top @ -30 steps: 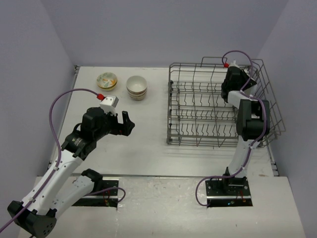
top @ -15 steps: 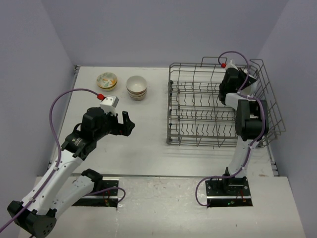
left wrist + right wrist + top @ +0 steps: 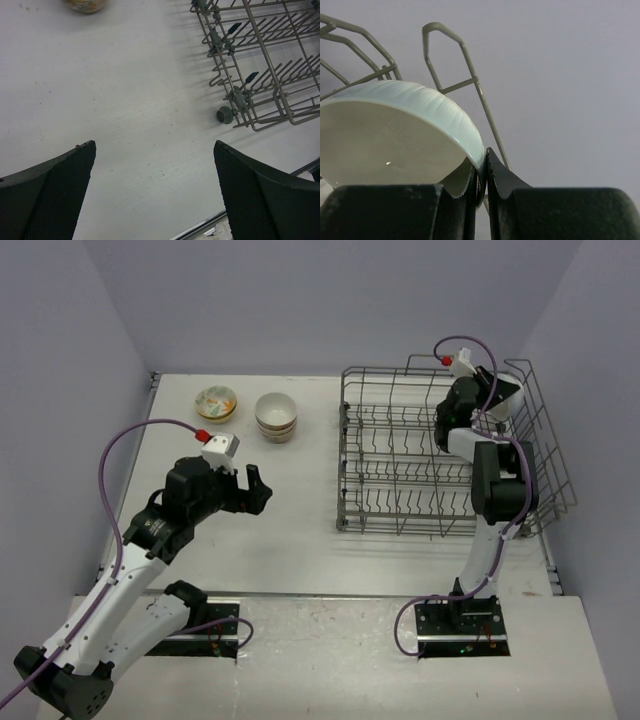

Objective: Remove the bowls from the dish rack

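Note:
The grey wire dish rack [image 3: 400, 470] stands on the right half of the table. At its far right corner my right gripper [image 3: 490, 400] holds a white bowl [image 3: 507, 393] above the tines. In the right wrist view the gripper [image 3: 484, 175] is shut on the rim of this pale bowl [image 3: 395, 135], one finger inside it and one outside, with a rack handle wire [image 3: 470, 80] behind. A floral bowl [image 3: 215, 402] and a stack of cream bowls [image 3: 276, 416] sit on the table at the far left. My left gripper [image 3: 255, 490] hangs open over bare table, its fingers [image 3: 50, 190] wide apart.
The rack's near corner with a small wheel [image 3: 225, 116] lies to the right of the left gripper. The stack of cream bowls shows at the top edge of the left wrist view. Walls close in the table on three sides.
My right gripper has risen with the white bowl, up and slightly left from the rack's far right corner. The left arm has not moved.

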Available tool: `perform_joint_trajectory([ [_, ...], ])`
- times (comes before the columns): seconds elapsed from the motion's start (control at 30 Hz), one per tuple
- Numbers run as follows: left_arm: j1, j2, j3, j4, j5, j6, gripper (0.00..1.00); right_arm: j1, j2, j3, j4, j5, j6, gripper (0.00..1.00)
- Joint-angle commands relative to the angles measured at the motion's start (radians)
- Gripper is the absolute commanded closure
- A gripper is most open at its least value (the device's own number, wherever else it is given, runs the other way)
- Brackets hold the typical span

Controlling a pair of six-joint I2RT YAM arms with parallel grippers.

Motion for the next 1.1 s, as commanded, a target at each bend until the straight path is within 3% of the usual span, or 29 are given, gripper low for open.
perform_joint_trajectory([
  [0.0, -0.005, -0.011, 0.003, 0.026, -0.022, 0.010, 0.00, 0.017, -0.076, 0.019, 0.172, 0.029, -0.048, 1.00],
  [0.5, 0.004, -0.077, -0.004, 0.026, -0.120, -0.021, 0.00, 0.174, -0.320, 0.025, 0.044, 0.074, 0.091, 1.00],
  [0.53, 0.013, -0.091, -0.002, 0.023, -0.146, -0.031, 0.00, 0.196, -0.352, 0.034, -0.110, 0.086, 0.201, 1.00],
  [0.63, 0.056, -0.114, 0.001, 0.015, -0.211, -0.050, 0.00, 0.256, -0.418, 0.031, -0.253, 0.074, 0.397, 1.00],
  [0.77, 0.102, -0.137, 0.000, 0.014, -0.229, -0.058, 0.00, 0.328, -0.501, 0.100, -0.653, 0.043, 0.718, 1.00],
  [0.87, 0.140, -0.142, 0.007, 0.003, -0.264, -0.065, 0.00, 0.410, -0.556, 0.181, -0.979, -0.067, 1.037, 1.00],
  [1.07, 0.260, -0.162, 0.032, -0.037, -0.407, -0.119, 0.00, 0.608, -0.593, 0.281, -1.241, -0.469, 1.453, 1.00],
])
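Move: My right hand already holds the white bowl by its rim, fingers pointing right. The cream bowl stack on the open table lies about 56 cm to its left, level with it fore and aft, and some 13 cm lower; the floral bowl stack is about 72 cm left and 3 cm farther out. The rack's left side stands roughly 38 cm left and 12 cm nearer me. From my left hand, the cream stack is about 27 cm straight ahead and 10 cm down. Keeping the rim pinched, I lift the white bowl some 13 cm with my right hand, drawing back slightly, then sweep it fast to the left, about 27 cm in all, over the rack towards the cream stack, turning my wrist until the fingers point forward. Partway through, my open, empty left hand swings about 11 cm left and rises a little, turning counter-clockwise some 30 degrees. ##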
